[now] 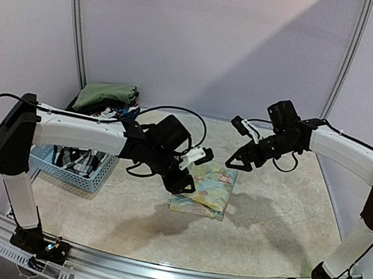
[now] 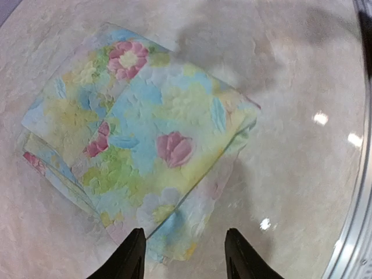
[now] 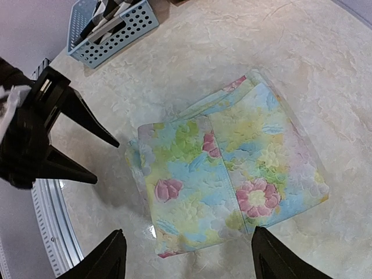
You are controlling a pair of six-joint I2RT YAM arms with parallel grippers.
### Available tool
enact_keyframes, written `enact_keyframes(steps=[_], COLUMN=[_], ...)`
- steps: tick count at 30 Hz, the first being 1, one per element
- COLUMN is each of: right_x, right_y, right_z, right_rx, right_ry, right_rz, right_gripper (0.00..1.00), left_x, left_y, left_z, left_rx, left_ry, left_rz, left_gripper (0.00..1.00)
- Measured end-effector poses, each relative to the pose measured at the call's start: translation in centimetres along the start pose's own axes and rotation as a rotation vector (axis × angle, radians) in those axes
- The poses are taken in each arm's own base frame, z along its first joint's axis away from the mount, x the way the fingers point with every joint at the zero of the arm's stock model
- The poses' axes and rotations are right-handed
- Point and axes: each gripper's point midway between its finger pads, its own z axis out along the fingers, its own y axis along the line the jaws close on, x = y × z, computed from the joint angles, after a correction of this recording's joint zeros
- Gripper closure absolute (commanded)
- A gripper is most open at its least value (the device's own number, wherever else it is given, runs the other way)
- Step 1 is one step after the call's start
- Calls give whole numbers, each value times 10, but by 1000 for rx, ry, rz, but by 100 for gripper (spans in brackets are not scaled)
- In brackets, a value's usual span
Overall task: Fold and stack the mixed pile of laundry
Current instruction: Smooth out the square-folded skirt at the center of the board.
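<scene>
A pale yellow-green floral cloth lies folded into a rectangle on the table, just right of centre. My left gripper hangs open over its left edge. In the left wrist view the cloth fills the middle and the open left gripper has nothing between its fingers. My right gripper hovers open above the cloth's far corner. In the right wrist view the cloth lies flat below the empty right gripper, with the left gripper beside it. A checked shirt lies in the basket.
A light blue perforated basket stands at the left, also in the right wrist view as the basket. An olive-green piece and a dark blue piece lie behind it at the back left. The table's metal front rail runs along the near edge.
</scene>
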Motion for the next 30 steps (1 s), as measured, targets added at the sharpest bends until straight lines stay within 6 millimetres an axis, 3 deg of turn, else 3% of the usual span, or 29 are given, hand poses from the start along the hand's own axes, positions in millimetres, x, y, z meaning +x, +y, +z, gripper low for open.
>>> enact_keyframes(steps=[7, 12, 18, 21, 27, 30], right_x=[4, 13, 20, 23, 25, 25], right_y=[-10, -14, -14, -16, -19, -19], right_z=[-4, 0, 4, 5, 5, 4], right_rx=[-29, -43, -55, -59, -60, -62], right_ry=[-12, 6, 19, 24, 22, 21], right_rz=[47, 73, 86, 96, 107, 108], right_gripper=[26, 26, 26, 26, 26, 27], left_x=[22, 27, 36, 41, 40, 37], left_y=[1, 9, 1, -1, 2, 4], left_z=[6, 24, 42, 51, 60, 60], left_rx=[-77, -126, -134, -147, -230, -262], left_ry=[118, 164, 200, 220, 230, 224], left_rz=[296, 394, 464, 498, 557, 562], left_gripper=[54, 58, 61, 70, 99, 100])
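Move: The spot to grip on the near edge of the skirt's top layer, towards its left end, is almost straight below the left hand, about 7 cm down and 1 cm right. The skirt's middle is roughly 5 cm ahead and 5 cm right of this hand; the basket's is some 35 cm left and 4 cm ahead. From the right hand, that edge spot is about 15 cm left, 6 cm back and 13 cm down. The left hand drops about 7 cm and pinches the skirt's near edge as the open right sinks slightly. ##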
